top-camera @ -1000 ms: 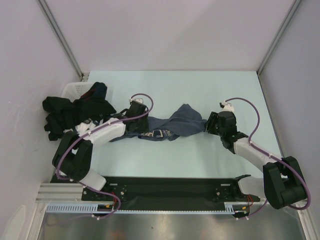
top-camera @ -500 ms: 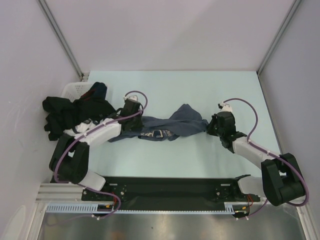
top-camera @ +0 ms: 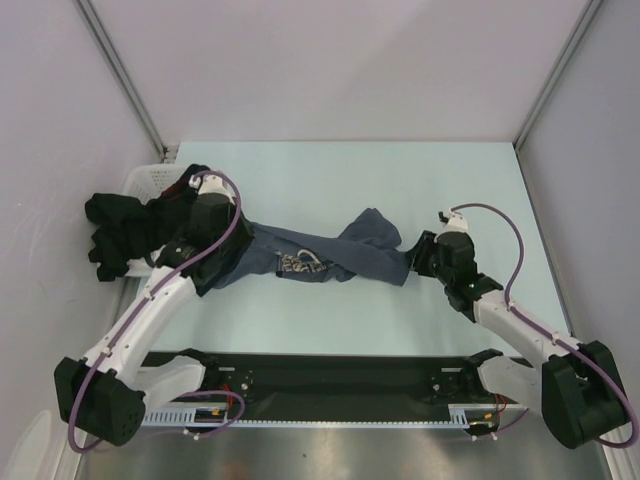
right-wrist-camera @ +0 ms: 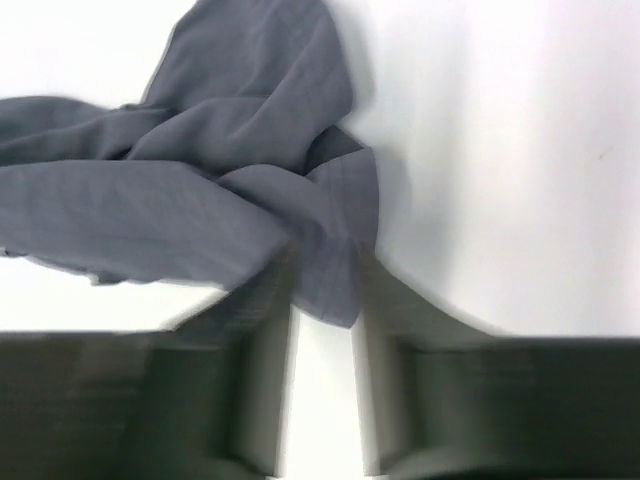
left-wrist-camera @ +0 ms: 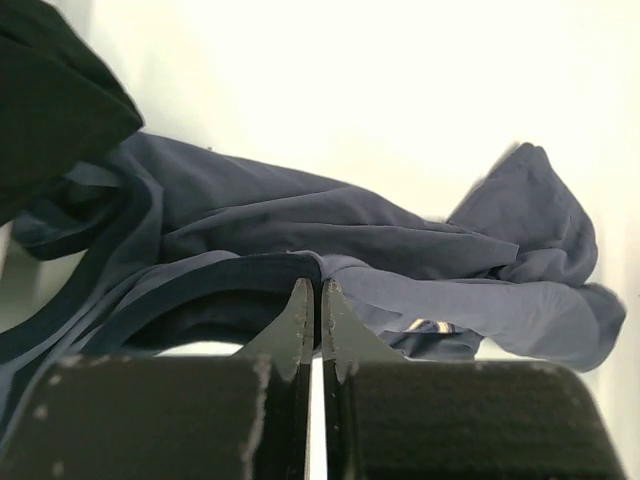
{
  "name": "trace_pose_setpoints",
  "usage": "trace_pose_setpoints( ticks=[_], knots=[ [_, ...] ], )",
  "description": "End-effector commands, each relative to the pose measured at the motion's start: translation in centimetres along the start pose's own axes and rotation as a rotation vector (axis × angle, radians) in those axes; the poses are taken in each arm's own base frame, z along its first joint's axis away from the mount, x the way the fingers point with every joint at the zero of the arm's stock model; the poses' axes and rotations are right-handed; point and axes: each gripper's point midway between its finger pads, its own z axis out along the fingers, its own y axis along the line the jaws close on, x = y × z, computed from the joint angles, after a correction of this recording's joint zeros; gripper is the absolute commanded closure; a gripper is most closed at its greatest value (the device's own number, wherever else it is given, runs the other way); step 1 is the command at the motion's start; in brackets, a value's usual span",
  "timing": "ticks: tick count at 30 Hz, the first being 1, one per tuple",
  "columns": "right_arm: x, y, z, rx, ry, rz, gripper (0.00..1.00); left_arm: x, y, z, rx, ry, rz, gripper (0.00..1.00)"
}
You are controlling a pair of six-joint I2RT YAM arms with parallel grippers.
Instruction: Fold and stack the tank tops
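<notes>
The slate blue-grey tank top (top-camera: 320, 258) lies stretched in a twisted band across the middle of the table, its white logo (top-camera: 298, 264) facing up. My left gripper (top-camera: 232, 243) is shut on its dark-trimmed left end; in the left wrist view the fingertips (left-wrist-camera: 303, 300) pinch the dark trim (left-wrist-camera: 230, 275). My right gripper (top-camera: 414, 258) holds the right end, where a fold of the blue-grey cloth (right-wrist-camera: 335, 250) sits between the blurred fingers (right-wrist-camera: 262, 300). The black tank top (top-camera: 125, 228) lies crumpled at the far left, behind my left wrist.
A white basket (top-camera: 148, 178) stands at the back left, with dark cloth draped over its rim. Walls close the table at the left, back and right. The arm bases sit on a black rail (top-camera: 330, 375) at the near edge.
Both grippers have closed on the blue-grey top's ends. My left arm has swung left and back, pulling the cloth out longer; the right gripper has shifted slightly.
</notes>
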Motion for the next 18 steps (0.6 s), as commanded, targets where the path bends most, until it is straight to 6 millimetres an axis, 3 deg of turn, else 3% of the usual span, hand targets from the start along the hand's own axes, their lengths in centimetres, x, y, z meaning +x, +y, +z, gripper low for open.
trace_pose_setpoints(
  ticks=[1,2,6,10,18],
  knots=[
    [1.3,0.4,-1.0,-0.025,0.030,0.024,0.56,-1.3,1.1,-1.3,-0.029,-0.053,-0.001,1.00],
    [1.4,0.4,-1.1,-0.028,0.034,0.026,0.49,-1.6,1.1,-1.5,-0.024,-0.061,-0.002,1.00],
    [2.7,0.7,-1.4,-0.052,0.086,0.039,0.49,-1.0,0.9,-1.1,-0.015,-0.032,0.003,1.00],
    [5.4,1.8,-2.0,-0.153,0.163,0.065,0.47,-0.4,0.8,-0.4,-0.012,-0.009,0.009,1.00],
    [8.2,2.2,-1.5,-0.161,0.231,0.090,0.32,-0.4,1.0,0.2,-0.028,-0.008,0.004,1.00]
  ],
)
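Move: The tank top's right-hand hem corner lies some 3 cm back of the right hand, about 1 cm to its left and 6 cm below. From that hand, the cloth's bunched far flap is roughly 8 cm ahead and 7 cm left, and the white print some 2 cm ahead and 22 cm left, both at table height. From the left hand, which already holds the other end up, the hem corner is about 29 cm right, 4 cm back and 17 cm below. The tank top's loose hem corner is what the right hand lines up on: it draws back about 6 cm while sinking nearly as far and easing left, its fingers spreading from barely parted to well open and tipping some 10 degrees farther down, to end just on the near side of the corner. The left hand keeps its shut pinch on the raised end, staying within about a centimetre of its place. ##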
